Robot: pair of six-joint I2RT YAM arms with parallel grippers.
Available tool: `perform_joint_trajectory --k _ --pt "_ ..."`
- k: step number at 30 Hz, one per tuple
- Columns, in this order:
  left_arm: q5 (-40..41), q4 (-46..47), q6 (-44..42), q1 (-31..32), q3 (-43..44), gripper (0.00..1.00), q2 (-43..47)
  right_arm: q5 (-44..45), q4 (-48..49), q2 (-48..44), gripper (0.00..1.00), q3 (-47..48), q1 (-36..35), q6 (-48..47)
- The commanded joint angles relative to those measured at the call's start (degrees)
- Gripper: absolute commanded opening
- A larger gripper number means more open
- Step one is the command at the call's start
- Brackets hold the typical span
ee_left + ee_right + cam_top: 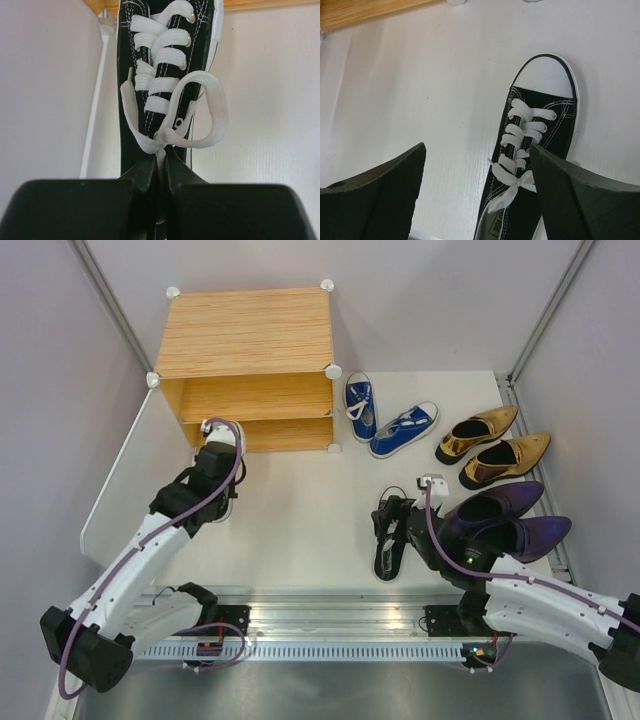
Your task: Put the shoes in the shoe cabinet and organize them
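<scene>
My left gripper is shut on the tongue and lace knot of a black sneaker with white laces, its toe pointing at the wood-grain shoe cabinet. From above, that gripper sits in front of the lower shelf, and the sneaker is mostly hidden beneath it. My right gripper is open above the other black sneaker, which lies flat on the table. Its right finger overlaps the shoe's side. In the top view this gripper hovers over that sneaker.
Two blue sneakers lie right of the cabinet. Two gold heels and two purple heels sit along the right side. The cabinet's pale door panel hangs open at the left. Grey walls enclose the table.
</scene>
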State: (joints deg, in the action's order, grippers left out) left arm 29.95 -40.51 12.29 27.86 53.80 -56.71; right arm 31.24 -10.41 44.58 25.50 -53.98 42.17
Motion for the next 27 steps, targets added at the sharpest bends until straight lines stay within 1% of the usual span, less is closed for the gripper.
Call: perform_joint_trajectory --k 1,7,8,10,16,17,19,21,27 --pt "-0.42 5.35 -6.49 -1.75 6.48 0.02 1.87 -1.45 3.74 1.56 0.88 -0.1 0.8 -0.95" --pt "0.63 8.07 -10.0 -3.59 11.32 0.02 -1.29 -3.21 5.67 3.76 0.88 0.08 1.94 -1.92" --pt "0.54 8.6 -10.44 -3.95 11.85 0.02 -2.95 -3.29 5.84 4.2 0.88 0.17 2.47 -2.09" --pt "1.33 10.18 -11.85 -5.44 13.26 0.02 -4.89 -3.65 6.19 4.46 0.88 0.25 2.82 -2.62" --pt "0.63 14.49 -12.21 -10.19 17.47 0.02 -11.22 -5.4 7.77 6.13 0.88 0.96 5.02 -4.37" --pt "0.63 15.63 -14.03 -11.15 18.0 0.02 -12.1 -5.75 7.95 6.92 0.88 1.22 5.72 -4.64" --pt "0.63 17.21 -14.4 -12.03 18.88 0.02 -14.12 -6.72 8.65 7.63 0.88 1.66 6.51 -5.25" --pt "0.19 20.37 -15.45 -13.35 19.5 0.02 -15.7 -7.6 9.01 8.86 0.88 2.01 7.48 -5.43" --pt "-2.79 25.21 -16.78 -18.01 22.83 0.02 -21.16 -9.71 9.89 12.11 0.88 3.24 9.76 -6.4"
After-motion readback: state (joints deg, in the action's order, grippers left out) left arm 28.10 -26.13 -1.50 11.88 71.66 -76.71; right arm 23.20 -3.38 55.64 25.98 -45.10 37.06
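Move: The left hand, still pinching the black sneaker by its laces with the toe outward, has the left end of the cabinet's upper compartment about 26 cm ahead, 4 cm left and 4 cm higher; the lower compartment lies under that, about 10 cm below hand height. For the open right hand, the other black sneaker's middle is roughly 1 cm ahead, 3 cm right and 7 cm down, the angled blue sneaker some 27 cm ahead and 6 cm right, the nearer purple shoe about 4 cm ahead and 29 cm right. Up first by about 6 cm, then forward some 12 cm and a little left, the left hand carries the pinched black sneaker toe-first into the upper compartment's left end, tipping the toe up slightly. Meanwhile the right hand, fingers kept wide open, eases forward and down about 3 cm each towards the laces of the other black sneaker, without visible contact. ##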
